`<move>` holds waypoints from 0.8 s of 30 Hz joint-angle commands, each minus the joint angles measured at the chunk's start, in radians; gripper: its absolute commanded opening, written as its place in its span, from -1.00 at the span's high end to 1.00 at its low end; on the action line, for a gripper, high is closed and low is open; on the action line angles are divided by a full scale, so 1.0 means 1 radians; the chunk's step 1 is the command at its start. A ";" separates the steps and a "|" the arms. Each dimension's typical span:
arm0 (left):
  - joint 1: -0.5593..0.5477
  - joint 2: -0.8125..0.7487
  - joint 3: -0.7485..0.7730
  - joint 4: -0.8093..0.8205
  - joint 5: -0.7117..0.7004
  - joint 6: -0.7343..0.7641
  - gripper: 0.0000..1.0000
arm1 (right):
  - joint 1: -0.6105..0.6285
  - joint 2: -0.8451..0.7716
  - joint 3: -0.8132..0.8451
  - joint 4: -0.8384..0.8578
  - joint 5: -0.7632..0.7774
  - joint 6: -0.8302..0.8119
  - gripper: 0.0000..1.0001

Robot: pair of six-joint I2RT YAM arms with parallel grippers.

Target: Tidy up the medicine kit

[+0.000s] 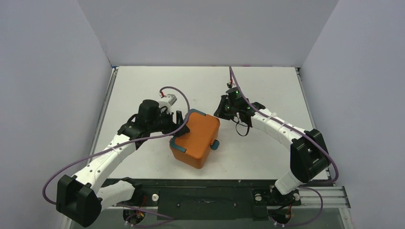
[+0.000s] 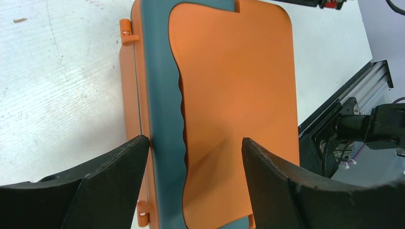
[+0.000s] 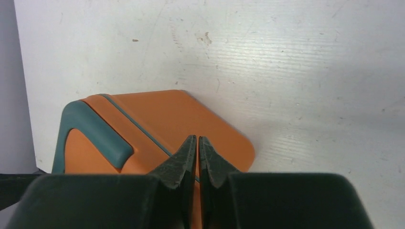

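Note:
The medicine kit (image 1: 198,140), an orange box with its lid down, lies skewed in the middle of the table. Its teal handle (image 2: 165,119) runs along the lid, and a teal latch knob (image 1: 215,144) sticks out of its near right side. My left gripper (image 1: 180,119) is open above the kit's far left end. In the left wrist view that gripper (image 2: 193,142) straddles the handle and part of the lid (image 2: 239,95), gripping nothing. My right gripper (image 1: 219,113) is shut and empty, just off the kit's far right corner. In the right wrist view its tips (image 3: 197,138) hang over the kit (image 3: 157,112).
The white table (image 1: 267,86) is closed in by grey walls at the back and both sides. A black metal rail (image 1: 215,191) carrying both arm bases runs along the near edge. The right arm's base (image 2: 377,124) shows past the kit in the left wrist view.

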 commanded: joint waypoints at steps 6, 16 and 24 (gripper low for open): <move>-0.005 -0.096 -0.018 -0.077 -0.026 -0.026 -0.37 | -0.027 -0.022 0.056 -0.010 -0.009 -0.036 0.84; -0.005 -0.087 -0.060 -0.059 -0.046 -0.057 -0.37 | -0.055 -0.258 -0.168 -0.029 0.008 -0.032 0.40; -0.006 -0.069 -0.069 -0.036 -0.003 -0.071 -0.29 | -0.051 -0.431 -0.359 0.057 -0.072 0.081 0.31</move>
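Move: The closed orange medicine kit's middle lies about 11 cm back and 10 cm left of the right hand, some 6 cm below it; its teal latch is roughly 13 cm straight back and 6 cm down. From the left hand, hovering at the lid's hinge edge, the kit's middle is about 4 cm back, 6 cm right and 7 cm down, the latch 6 cm back and 15 cm right. Right hand swings some 8 cm back-right off the kit's far corner, fingers part-opening; left eases back and down. ##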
